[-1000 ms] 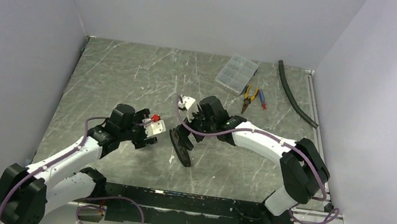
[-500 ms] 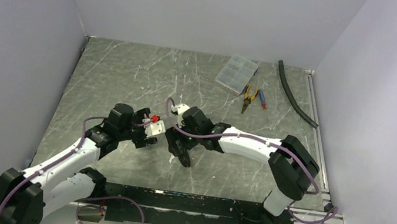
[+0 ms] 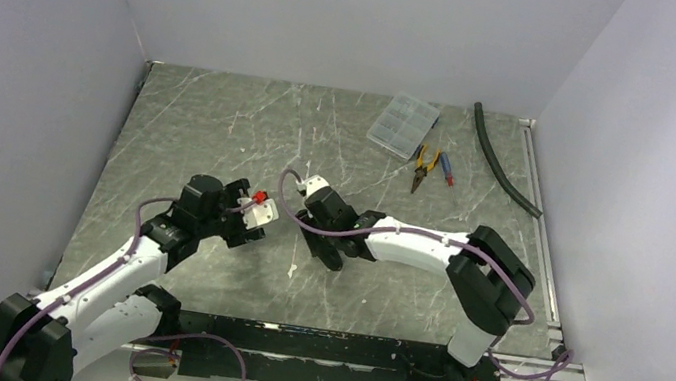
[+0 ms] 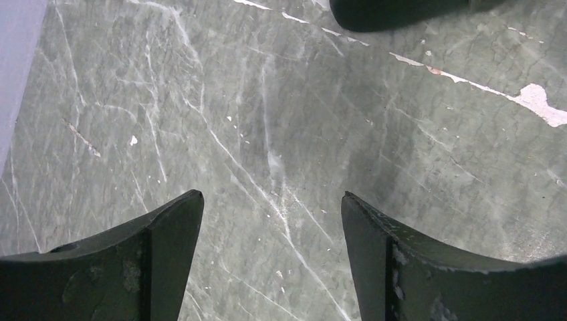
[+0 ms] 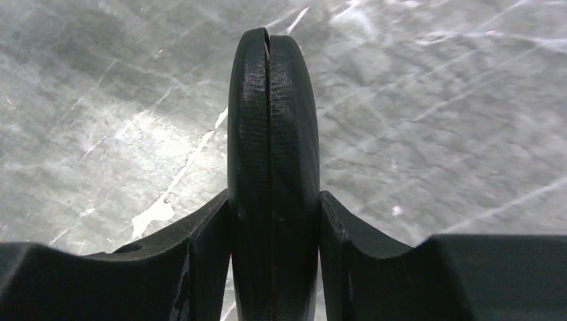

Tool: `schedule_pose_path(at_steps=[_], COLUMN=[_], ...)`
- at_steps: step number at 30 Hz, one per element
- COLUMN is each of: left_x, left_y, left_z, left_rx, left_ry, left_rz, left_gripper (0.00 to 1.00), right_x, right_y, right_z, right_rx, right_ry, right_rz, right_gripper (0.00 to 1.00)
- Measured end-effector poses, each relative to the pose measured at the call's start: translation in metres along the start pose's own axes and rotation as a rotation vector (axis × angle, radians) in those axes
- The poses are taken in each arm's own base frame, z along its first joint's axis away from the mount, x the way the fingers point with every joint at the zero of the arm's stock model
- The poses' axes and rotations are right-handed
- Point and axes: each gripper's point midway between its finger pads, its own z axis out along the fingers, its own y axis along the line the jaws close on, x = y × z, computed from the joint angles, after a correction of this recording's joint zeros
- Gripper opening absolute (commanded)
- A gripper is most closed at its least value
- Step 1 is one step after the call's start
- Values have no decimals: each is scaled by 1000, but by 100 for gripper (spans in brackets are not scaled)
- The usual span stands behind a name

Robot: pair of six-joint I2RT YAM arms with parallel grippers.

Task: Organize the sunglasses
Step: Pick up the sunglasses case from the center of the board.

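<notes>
The sunglasses do not show in any view. A black oblong glasses case, closed with its seam facing the camera, stands on edge between my right gripper's jaws, which are shut on its two sides. From above, the right gripper covers most of the case at the table's middle. My left gripper hangs open over bare tabletop, nothing between its fingers. In the top view the left gripper sits just left of the case, apart from it.
A clear compartment box, orange-handled pliers and a black hose lie at the back right. A dark shape sits at the top edge of the left wrist view. White walls enclose the grey marbled table.
My right gripper has dropped onto the case and its jaws have closed against it. The left gripper has barely moved, still open.
</notes>
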Motion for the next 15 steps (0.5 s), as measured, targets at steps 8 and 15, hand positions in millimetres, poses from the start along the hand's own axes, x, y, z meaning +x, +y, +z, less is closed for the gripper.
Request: schedule_pose_path(at_steps=[8,15], left_x=[5,7], left_y=[2,5], left_z=[0,-1], left_rx=[-13,-29], left_ry=[22,33], left_rz=[-4,-2], left_gripper=[80,80], right_x=[-23,-9], right_y=[-50,-184], right_z=[-18,-35], right_rx=[170,537], right_ry=[-74,-28], right_rz=[-23,66], right_gripper=[44,45])
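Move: The sunglasses case is already pinched in the right fingers, its middle practically at the hand. The pliers lie about 19 cm ahead and 24 cm to the right, with the screwdriver some 6 cm farther right and level with them. The clear organizer box stands roughly 30 cm ahead and 18 cm to the right. All three are a few centimetres lower. From the left hand, the case is about 17 cm right, 3 cm back and 7 cm lower. Keep the right gripper closed on the case, lift it roughly 2 cm, then sweep it quickly, level, some 15 cm to the right and 11 cm forward towards the pliers and screwdriver. As you go, swing the hand clockwise about 20 degrees, letting its left side dip and the fingers tip up somewhat. ##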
